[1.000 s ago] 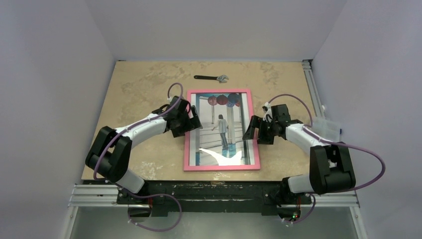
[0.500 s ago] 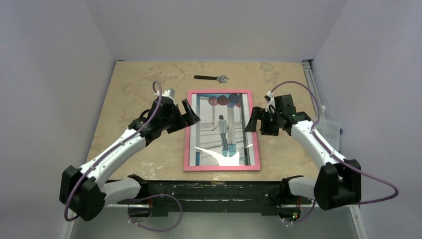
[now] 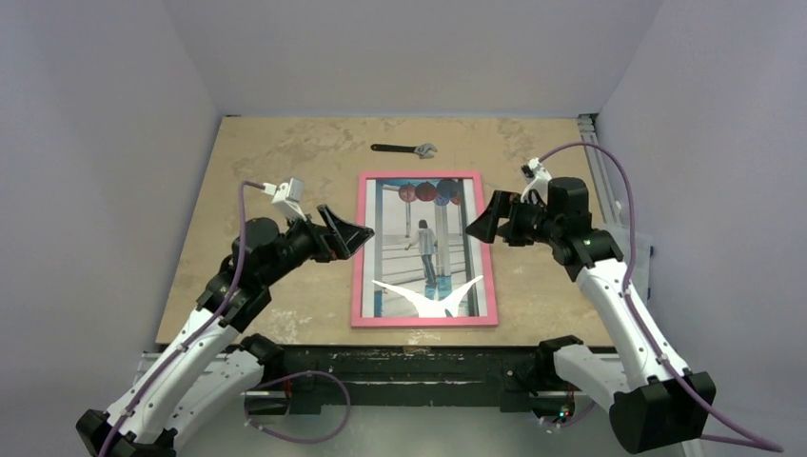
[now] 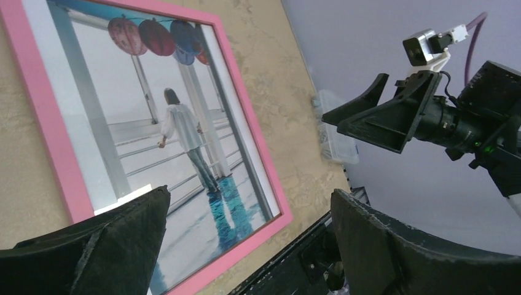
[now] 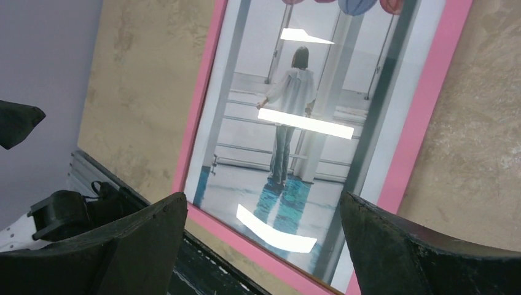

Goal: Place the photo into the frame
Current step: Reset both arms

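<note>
The pink frame (image 3: 360, 249) lies flat, front up, in the middle of the table. The photo (image 3: 423, 238) sits inside it behind the pane, which carries bright glare. My left gripper (image 3: 352, 231) hovers open and empty above the frame's left edge. My right gripper (image 3: 481, 227) hovers open and empty above its right edge. The left wrist view looks down on the frame (image 4: 52, 141) and photo (image 4: 178, 123) past the wide-apart left gripper (image 4: 249, 195). In the right wrist view the right gripper (image 5: 263, 198) stands spread over the photo (image 5: 295, 123) and frame (image 5: 418, 123).
A black adjustable wrench (image 3: 404, 149) lies beyond the frame's far edge. A clear plastic box (image 4: 335, 126) sits off the table's right side. The black and metal base rail (image 3: 409, 367) runs along the near edge. Grey walls close in the table.
Both arms have risen above the frame's sides. The right jaws have spread a little wider. Frame and photo have not moved.
</note>
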`<state>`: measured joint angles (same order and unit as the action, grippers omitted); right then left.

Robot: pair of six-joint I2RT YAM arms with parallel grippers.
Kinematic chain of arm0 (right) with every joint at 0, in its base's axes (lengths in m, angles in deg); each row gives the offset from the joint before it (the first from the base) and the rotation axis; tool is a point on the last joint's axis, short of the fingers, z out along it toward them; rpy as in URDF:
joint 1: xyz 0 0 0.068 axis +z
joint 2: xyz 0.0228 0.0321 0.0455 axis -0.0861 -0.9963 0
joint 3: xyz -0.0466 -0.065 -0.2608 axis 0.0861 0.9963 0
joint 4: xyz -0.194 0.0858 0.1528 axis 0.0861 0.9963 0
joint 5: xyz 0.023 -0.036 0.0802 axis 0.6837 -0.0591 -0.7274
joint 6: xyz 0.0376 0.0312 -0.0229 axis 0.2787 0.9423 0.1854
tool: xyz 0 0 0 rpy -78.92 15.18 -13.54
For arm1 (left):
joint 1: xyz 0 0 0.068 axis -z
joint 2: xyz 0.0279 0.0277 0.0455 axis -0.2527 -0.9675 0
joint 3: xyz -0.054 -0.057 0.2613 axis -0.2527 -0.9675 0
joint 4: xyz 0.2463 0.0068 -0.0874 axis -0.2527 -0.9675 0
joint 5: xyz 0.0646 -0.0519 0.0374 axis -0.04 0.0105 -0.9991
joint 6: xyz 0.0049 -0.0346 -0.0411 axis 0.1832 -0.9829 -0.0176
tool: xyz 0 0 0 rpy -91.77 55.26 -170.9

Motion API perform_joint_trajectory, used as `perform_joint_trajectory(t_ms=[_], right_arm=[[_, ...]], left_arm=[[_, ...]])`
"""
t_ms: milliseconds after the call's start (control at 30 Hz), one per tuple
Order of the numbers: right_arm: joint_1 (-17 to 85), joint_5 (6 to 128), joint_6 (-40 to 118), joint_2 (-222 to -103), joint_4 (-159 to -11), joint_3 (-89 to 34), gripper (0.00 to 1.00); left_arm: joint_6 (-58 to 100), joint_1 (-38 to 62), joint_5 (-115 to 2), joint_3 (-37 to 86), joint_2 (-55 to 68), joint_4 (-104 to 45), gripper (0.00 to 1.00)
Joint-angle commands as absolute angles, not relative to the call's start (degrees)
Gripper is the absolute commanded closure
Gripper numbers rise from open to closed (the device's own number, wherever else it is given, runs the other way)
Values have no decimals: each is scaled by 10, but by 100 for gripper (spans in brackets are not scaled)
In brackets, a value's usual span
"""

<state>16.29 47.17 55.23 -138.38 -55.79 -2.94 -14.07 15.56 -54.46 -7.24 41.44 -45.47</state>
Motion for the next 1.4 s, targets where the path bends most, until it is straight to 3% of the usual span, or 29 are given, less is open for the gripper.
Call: perform_joint_trajectory(t_ms=[0, 300, 467, 667, 1000, 1367], right_arm=[[164, 472, 570, -1350, -618, -28, 6], [164, 675, 584, -1266, -761, 84, 6], [164, 792, 567, -1219, -881, 178, 7], [163, 879, 518, -1218, -914, 208, 9], [164, 977, 485, -1279, -1022, 273, 9], [145, 1005, 422, -1463, -1340, 356, 7]], left_arm=[[-101, 157, -520, -89, 451, -394, 0], [11, 137, -646, -168, 529, -429, 0], [75, 67, -669, -217, 532, -425, 0], [63, -45, -669, -265, 538, -356, 0], [99, -116, -738, -245, 427, -256, 0], [185, -122, -835, -322, 302, -35, 0]])
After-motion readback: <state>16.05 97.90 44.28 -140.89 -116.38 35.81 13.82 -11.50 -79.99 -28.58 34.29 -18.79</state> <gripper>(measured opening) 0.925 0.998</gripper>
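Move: The framed photo lies about 14 cm right of the left hand, 4 cm ahead and 22 below; from the right hand it is some 12 cm left, 1 ahead and 17 below. The wrench is roughly 27 cm beyond the photo and 5 cm to its left. The clear parts box sits about 31 cm right of the right hand, 2 cm back and 16 below. Both open hands swing outward from the framed photo, left hand about 20 cm, right 15, sinking, turning forward. ##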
